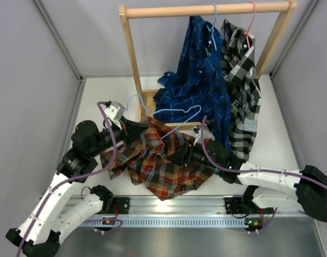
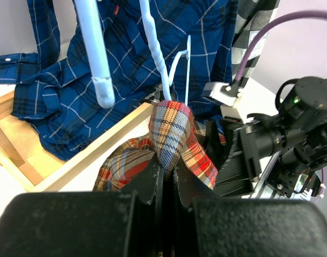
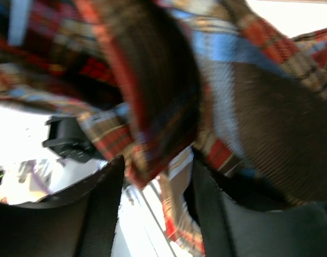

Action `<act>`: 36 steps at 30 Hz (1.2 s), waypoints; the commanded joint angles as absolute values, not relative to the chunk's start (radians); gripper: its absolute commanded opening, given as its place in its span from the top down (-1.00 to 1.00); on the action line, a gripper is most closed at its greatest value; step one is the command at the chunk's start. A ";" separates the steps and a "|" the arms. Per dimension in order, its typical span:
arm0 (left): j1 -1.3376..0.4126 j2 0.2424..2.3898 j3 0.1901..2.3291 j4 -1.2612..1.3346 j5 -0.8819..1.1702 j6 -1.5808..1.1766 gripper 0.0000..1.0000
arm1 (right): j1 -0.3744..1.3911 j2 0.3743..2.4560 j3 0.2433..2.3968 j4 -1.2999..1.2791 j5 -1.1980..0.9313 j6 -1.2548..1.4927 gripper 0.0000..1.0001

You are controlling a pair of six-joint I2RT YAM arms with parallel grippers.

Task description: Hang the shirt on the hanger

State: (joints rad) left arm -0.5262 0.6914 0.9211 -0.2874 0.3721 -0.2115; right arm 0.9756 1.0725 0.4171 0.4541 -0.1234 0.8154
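The red-orange plaid shirt [image 1: 152,160] hangs bunched from my left gripper between my two arms. The light-blue wire hanger [image 1: 180,113] sits at its far edge, its hook to the left, partly tucked into the cloth. My left gripper [image 1: 143,131] is shut on a raised fold of the shirt [image 2: 171,131]; the jaws [image 2: 167,174] pinch the cloth just below the hanger's wires [image 2: 154,43]. My right gripper [image 1: 177,153] is pushed into the shirt's middle. In the right wrist view it [image 3: 155,171] is open, with blurred shirt cloth [image 3: 168,91] hanging over and between the fingers.
A wooden rack [image 1: 132,59] stands at the back, its base frame [image 2: 72,160] just beyond the shirt. A navy plaid shirt [image 1: 198,69] and a black-and-white plaid shirt [image 1: 241,80] hang on it, the latter on a pink hanger [image 1: 250,21].
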 commanded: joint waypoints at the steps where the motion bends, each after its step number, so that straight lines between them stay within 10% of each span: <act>1: -0.525 0.673 0.919 -0.178 0.367 -0.226 1.00 | 1.005 1.121 0.462 0.610 -0.025 0.815 0.06; 7: -0.525 0.663 0.920 -0.195 0.357 -0.192 1.00 | 1.017 1.120 0.476 0.620 0.035 0.789 1.00; 28: -0.525 0.293 0.810 -0.446 0.445 0.020 1.00 | 0.444 0.986 0.883 -0.207 -0.412 0.540 1.00; 36: -0.526 0.340 0.821 -0.479 0.416 0.067 1.00 | 0.393 1.116 1.151 -0.450 -0.238 0.401 1.00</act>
State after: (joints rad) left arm -0.5274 0.3435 0.7906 -0.4664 0.4416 0.0265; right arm 0.4747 1.0721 1.0203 -0.3012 -0.4908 0.5121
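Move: My right hand is half open around a loose fold of the plaid shirt's free edge, whose middle lies about 1 cm ahead, 1 cm to the left and 1 cm below. The hanger's free corner is some 12 cm ahead, 9 cm right and 14 cm above; the rack's front bar is roughly 15 cm straight ahead, 13 cm lower. From my left hand, that fold lies about 5 cm back, 8 cm right and 17 cm down. I dip my right hand a centimetre into the fold and shut the fingers on it, then carry it up about 12 cm, forward and to the right, up to the hanger's free corner. Meanwhile my left hand, still pinching shirt and hanger together, draws back about 7 cm and a little left, sinking slightly and rolling some 15 degrees. ##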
